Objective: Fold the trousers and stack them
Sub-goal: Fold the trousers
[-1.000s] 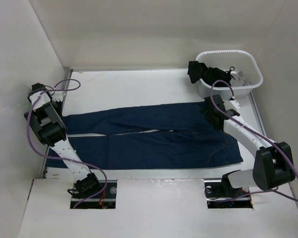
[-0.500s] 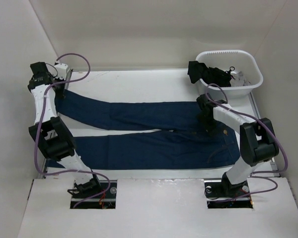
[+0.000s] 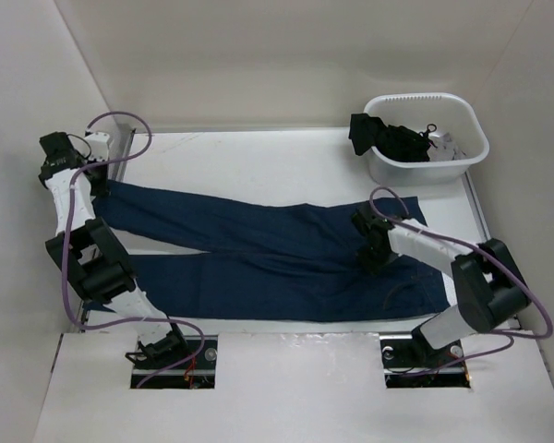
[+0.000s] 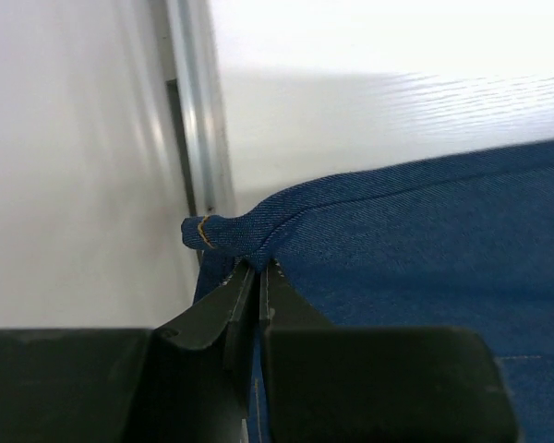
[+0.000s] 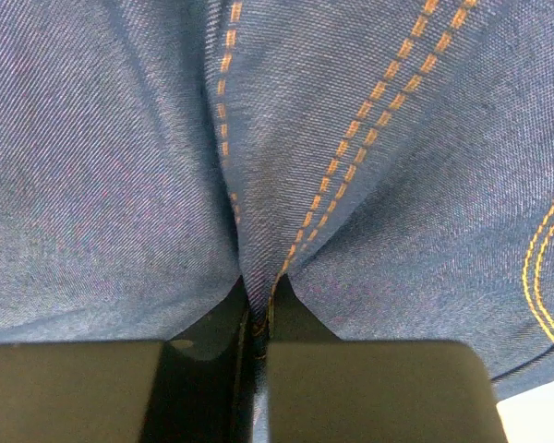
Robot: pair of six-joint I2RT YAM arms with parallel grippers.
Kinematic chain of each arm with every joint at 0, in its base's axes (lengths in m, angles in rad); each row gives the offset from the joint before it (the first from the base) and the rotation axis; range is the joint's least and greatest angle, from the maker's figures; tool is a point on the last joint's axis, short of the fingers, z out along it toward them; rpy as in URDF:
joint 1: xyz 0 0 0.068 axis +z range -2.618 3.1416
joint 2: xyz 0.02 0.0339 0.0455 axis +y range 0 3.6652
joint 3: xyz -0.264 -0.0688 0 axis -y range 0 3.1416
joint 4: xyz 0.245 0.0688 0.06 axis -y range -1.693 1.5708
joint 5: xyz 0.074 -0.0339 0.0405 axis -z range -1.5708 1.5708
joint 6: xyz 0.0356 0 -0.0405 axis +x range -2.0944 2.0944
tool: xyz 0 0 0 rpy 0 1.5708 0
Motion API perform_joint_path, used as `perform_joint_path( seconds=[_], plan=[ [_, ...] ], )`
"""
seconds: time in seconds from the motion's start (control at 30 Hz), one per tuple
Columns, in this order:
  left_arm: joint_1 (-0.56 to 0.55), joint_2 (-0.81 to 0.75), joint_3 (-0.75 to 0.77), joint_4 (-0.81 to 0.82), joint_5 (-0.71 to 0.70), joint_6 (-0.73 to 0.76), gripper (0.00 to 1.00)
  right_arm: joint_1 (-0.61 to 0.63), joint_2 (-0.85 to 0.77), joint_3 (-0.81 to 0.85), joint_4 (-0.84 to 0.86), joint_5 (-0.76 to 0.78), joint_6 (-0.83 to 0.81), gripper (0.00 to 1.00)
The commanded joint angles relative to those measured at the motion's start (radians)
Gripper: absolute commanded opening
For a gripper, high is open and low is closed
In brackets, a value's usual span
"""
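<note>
The trousers (image 3: pixel 258 254), dark navy jeans with orange stitching, lie spread across the table, legs pointing left and waist at the right. My left gripper (image 3: pixel 90 180) is shut on the hem of the far leg by the left wall; in the left wrist view the bunched hem (image 4: pixel 223 233) sticks out above the gripper (image 4: pixel 256 277). My right gripper (image 3: pixel 367 251) is shut on a pinch of denim at the crotch seam; the right wrist view shows the gripper (image 5: pixel 257 309) squeezing a fold with orange stitching (image 5: pixel 351 148).
A white basket (image 3: pixel 471 138) stands at the back right with a black garment (image 3: pixel 383 138) draped over its left rim. White walls close in on the left, back and right. A metal rail (image 4: pixel 198 120) runs along the left table edge.
My right gripper has moved left and nearer, onto the crotch, and closed on the denim. My left gripper has carried the far leg's hem toward the back-left corner, then slightly nearer.
</note>
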Motion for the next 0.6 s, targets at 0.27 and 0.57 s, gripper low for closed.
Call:
perform_joint_path(
  seconds=[0.27,0.57],
  plan=[
    [0.121,-0.063,0.002,0.012,0.083,0.053,0.00,0.286,-0.433,-0.249,-0.177,-0.196,0.400,0.76],
    [0.080,-0.048,-0.001,-0.001,0.080,0.081,0.01,0.010,-0.475,0.063,-0.330,0.140,-0.162,1.00]
  ],
)
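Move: The right fingers already pinch the denim near the crotch, low over the table. The near table edge lies about 21 cm straight behind them, the waistband about 19 cm to the right and level with them, and the basket roughly 32 cm ahead and 15 cm right. The left hand still holds the far leg's hem some 15 cm up; the near leg's hem lies about 24 cm behind it and 4 cm left. Drag the pinched denim back towards the near table edge with the right gripper, about 10 cm and slightly left, staying low at first; open the fingers wide as it begins to lift, then climb to some 9 cm above the start while swinging forward and right, clear of the cloth. Keep the left grip on the hem and draw it about 4 cm left and a little back, level, easing off slightly at the end. ##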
